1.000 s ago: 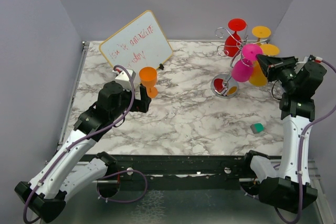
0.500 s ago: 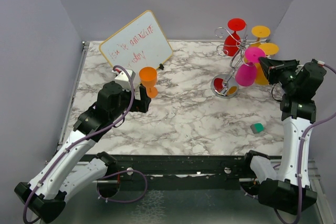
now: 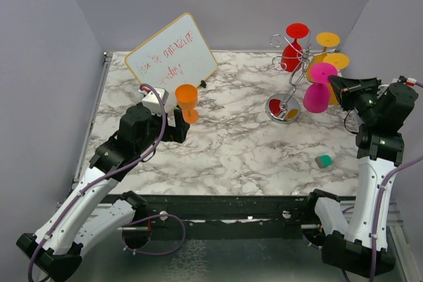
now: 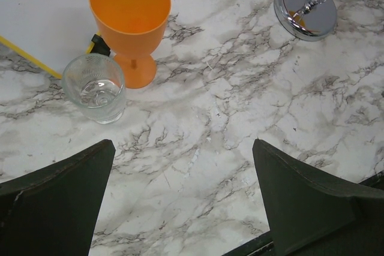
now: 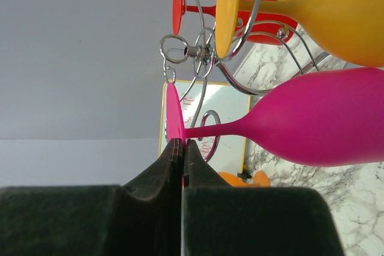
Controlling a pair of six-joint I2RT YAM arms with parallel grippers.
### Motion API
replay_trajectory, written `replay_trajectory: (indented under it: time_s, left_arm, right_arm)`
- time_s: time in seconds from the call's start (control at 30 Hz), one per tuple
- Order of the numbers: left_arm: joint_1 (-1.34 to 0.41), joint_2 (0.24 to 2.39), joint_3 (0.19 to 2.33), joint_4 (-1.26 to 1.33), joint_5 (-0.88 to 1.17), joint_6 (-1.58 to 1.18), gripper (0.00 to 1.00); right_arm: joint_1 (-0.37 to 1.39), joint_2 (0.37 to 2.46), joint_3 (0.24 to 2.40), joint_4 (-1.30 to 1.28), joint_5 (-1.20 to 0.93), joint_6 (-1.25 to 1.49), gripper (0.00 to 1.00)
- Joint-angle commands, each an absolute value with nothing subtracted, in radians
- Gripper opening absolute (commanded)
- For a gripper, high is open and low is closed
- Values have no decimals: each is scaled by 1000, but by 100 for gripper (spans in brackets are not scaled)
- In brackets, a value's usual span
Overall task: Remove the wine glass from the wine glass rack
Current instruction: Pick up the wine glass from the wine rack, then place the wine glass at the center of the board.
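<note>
The wine glass rack (image 3: 283, 108) stands at the back right, a silver wire stand with a mirrored base and scroll arms (image 5: 204, 52). A red glass (image 3: 291, 47) and yellow glasses (image 3: 328, 39) hang upside down from it. A pink wine glass (image 3: 316, 96) hangs bowl down just right of the arms, and my right gripper (image 3: 335, 85) is shut on the rim of its foot (image 5: 173, 112). Its stem and bowl (image 5: 324, 118) stick out sideways past the fingertips. My left gripper (image 4: 183, 146) hangs open over bare marble, near an upright orange wine glass (image 4: 131, 22).
A small clear glass (image 4: 95, 88) stands beside the orange glass. A whiteboard (image 3: 172, 57) with red writing leans at the back left. A small teal block (image 3: 323, 161) lies near the right arm. Grey walls close in three sides.
My right gripper has drawn to the right and slightly nearer, carrying the pink glass by its foot away from the rack's scroll arms. The left arm has barely moved.
</note>
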State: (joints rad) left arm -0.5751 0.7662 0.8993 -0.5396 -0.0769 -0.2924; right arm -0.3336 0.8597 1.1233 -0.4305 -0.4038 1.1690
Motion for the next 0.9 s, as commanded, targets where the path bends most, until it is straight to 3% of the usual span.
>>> replay_trajectory:
  time_s: [0.0, 0.37, 0.53, 0.7, 0.87]
  left_arm:
    - [-569, 741, 889, -534, -39, -293, 99]
    - [-569, 689, 870, -547, 19, -305, 99]
    - [-568, 685, 898, -581, 51, -298, 99]
    - [-569, 692, 952, -591, 66, -313, 99]
    - [-569, 690, 976, -591, 133, -346, 99]
  right_arm:
    - [-327, 818, 1150, -505, -409, 1136, 0]
    - [-315, 711, 1156, -564, -452, 1065, 1]
    - [-205, 679, 1155, -422, -634, 913, 1]
    - [-148, 707, 1206, -520, -791, 774, 1]
    - [-111, 726, 1180, -454, -948, 743, 1]
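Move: The right fingers already pinch the foot of the pink wine glass, which hangs bowl-down; its middle is about 9 cm below that hand, 2 cm ahead and 3 cm left. The rack's post stands some 9 cm ahead and 9 cm left. The nearer yellow glass hangs roughly 7 cm ahead and 2 cm right, the farther yellow one about 15 cm ahead and 1 cm left. From the left hand, the pink glass is around 56 cm right, 12 cm ahead and slightly higher. Back first, then swinging left and still back, the right hand draws the pink glass away from the rack, ending about 10 cm back, 11 cm left and a little higher. Its fingers keep their pinch on the foot while the wrist turns some 30 degrees counter-clockwise, tips upward and rolls left side down. The open left hand eases about 3 cm back and 2.5 cm up. ##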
